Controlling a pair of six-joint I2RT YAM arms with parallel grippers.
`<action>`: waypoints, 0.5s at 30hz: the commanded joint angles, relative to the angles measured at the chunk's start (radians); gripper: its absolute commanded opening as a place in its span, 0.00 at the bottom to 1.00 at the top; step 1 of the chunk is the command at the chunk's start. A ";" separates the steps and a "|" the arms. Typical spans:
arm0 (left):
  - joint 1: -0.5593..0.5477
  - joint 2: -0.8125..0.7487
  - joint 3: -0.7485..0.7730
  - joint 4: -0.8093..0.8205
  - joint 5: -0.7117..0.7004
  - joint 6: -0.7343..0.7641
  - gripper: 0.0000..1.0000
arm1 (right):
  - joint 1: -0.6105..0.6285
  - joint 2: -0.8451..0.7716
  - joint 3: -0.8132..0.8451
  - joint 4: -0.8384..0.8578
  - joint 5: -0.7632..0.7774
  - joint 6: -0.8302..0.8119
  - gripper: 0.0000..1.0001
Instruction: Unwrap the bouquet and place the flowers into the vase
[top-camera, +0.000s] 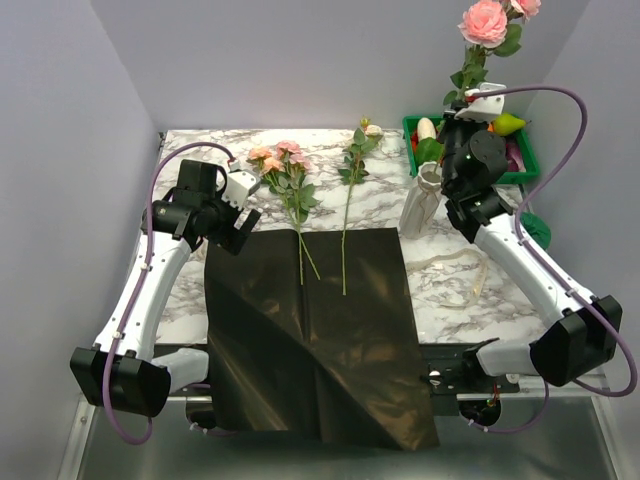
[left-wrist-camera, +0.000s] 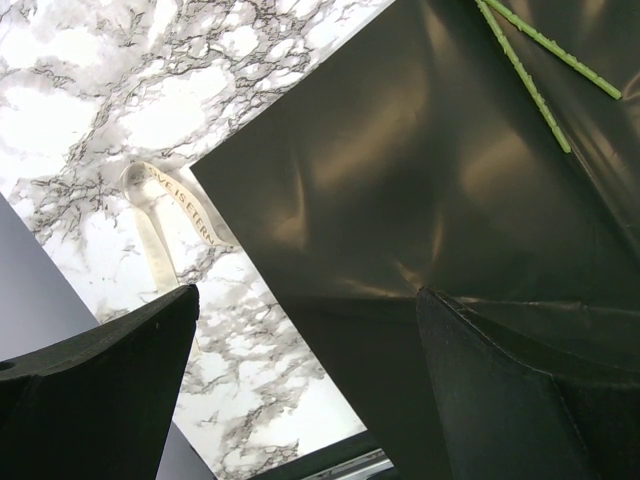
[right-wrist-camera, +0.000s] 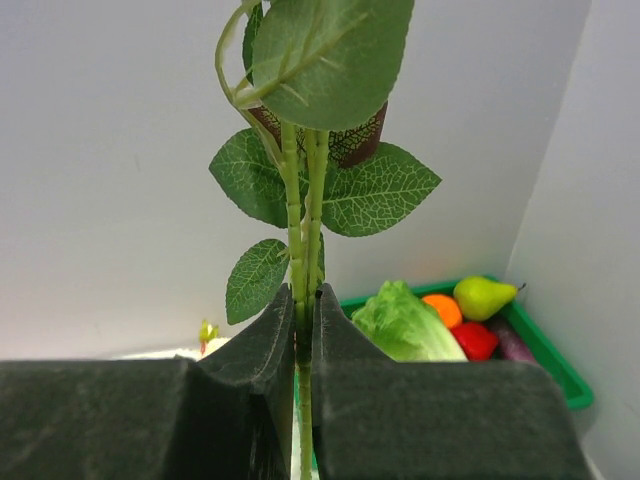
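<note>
The black wrapper (top-camera: 310, 320) lies unfolded and flat on the marble table, hanging over its near edge. At the wrapper's far edge lie a bunch of small pink roses (top-camera: 285, 165) and a single stem with a cream bud (top-camera: 352, 170). My right gripper (top-camera: 465, 100) is shut on the stem of a pink rose (top-camera: 483, 22), held upright above the white vase (top-camera: 420, 205). In the right wrist view the fingertips (right-wrist-camera: 304, 300) pinch the green stems (right-wrist-camera: 303, 200). The stem's lower end is hidden. My left gripper (top-camera: 240, 215) hangs open over the wrapper's far left corner (left-wrist-camera: 420, 180), with nothing between its jaws (left-wrist-camera: 305, 330).
A cream ribbon (top-camera: 455, 272) lies on the table right of the wrapper and another shows in the left wrist view. A green crate (top-camera: 520, 165) of plastic vegetables, with lettuce (right-wrist-camera: 405, 325), stands at the back right, behind the vase.
</note>
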 joint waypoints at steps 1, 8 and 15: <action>0.004 -0.020 0.020 -0.021 0.026 0.010 0.99 | -0.003 -0.041 -0.033 -0.103 -0.029 0.106 0.11; 0.004 -0.020 0.048 -0.048 0.011 0.032 0.99 | -0.003 -0.158 -0.102 -0.275 -0.183 0.152 0.71; 0.003 -0.029 0.060 -0.058 0.035 0.015 0.99 | 0.043 -0.291 -0.132 -0.469 -0.325 0.266 0.76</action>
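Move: The right hand grips the pink rose stem high over the vase: the vase's middle is about 30 cm below this hand and some 3 cm ahead, only about 1 cm to its left. On the table, the vegetable basket stands roughly 25 cm ahead and 14 cm right of the hand, a loose single flower lies about 17 cm left and 8 cm ahead, and the ribbon 10 cm back and 7 cm right. From the idle left hand the vase is about 18 cm ahead, 42 cm right and 9 cm lower. The right hand lowers the pink rose stem about 4 cm further down towards the vase, and as that sinking slows its fingers spread from nearly shut to about three-quarters open, letting go of the stem. With the fingers opening it then draws back towards the base nearly 5 cm and a little to the left, level, while the wrist tips some 10 degrees downward and turns slightly counter-clockwise, leaving the stem behind between and ahead of the open fingers. ##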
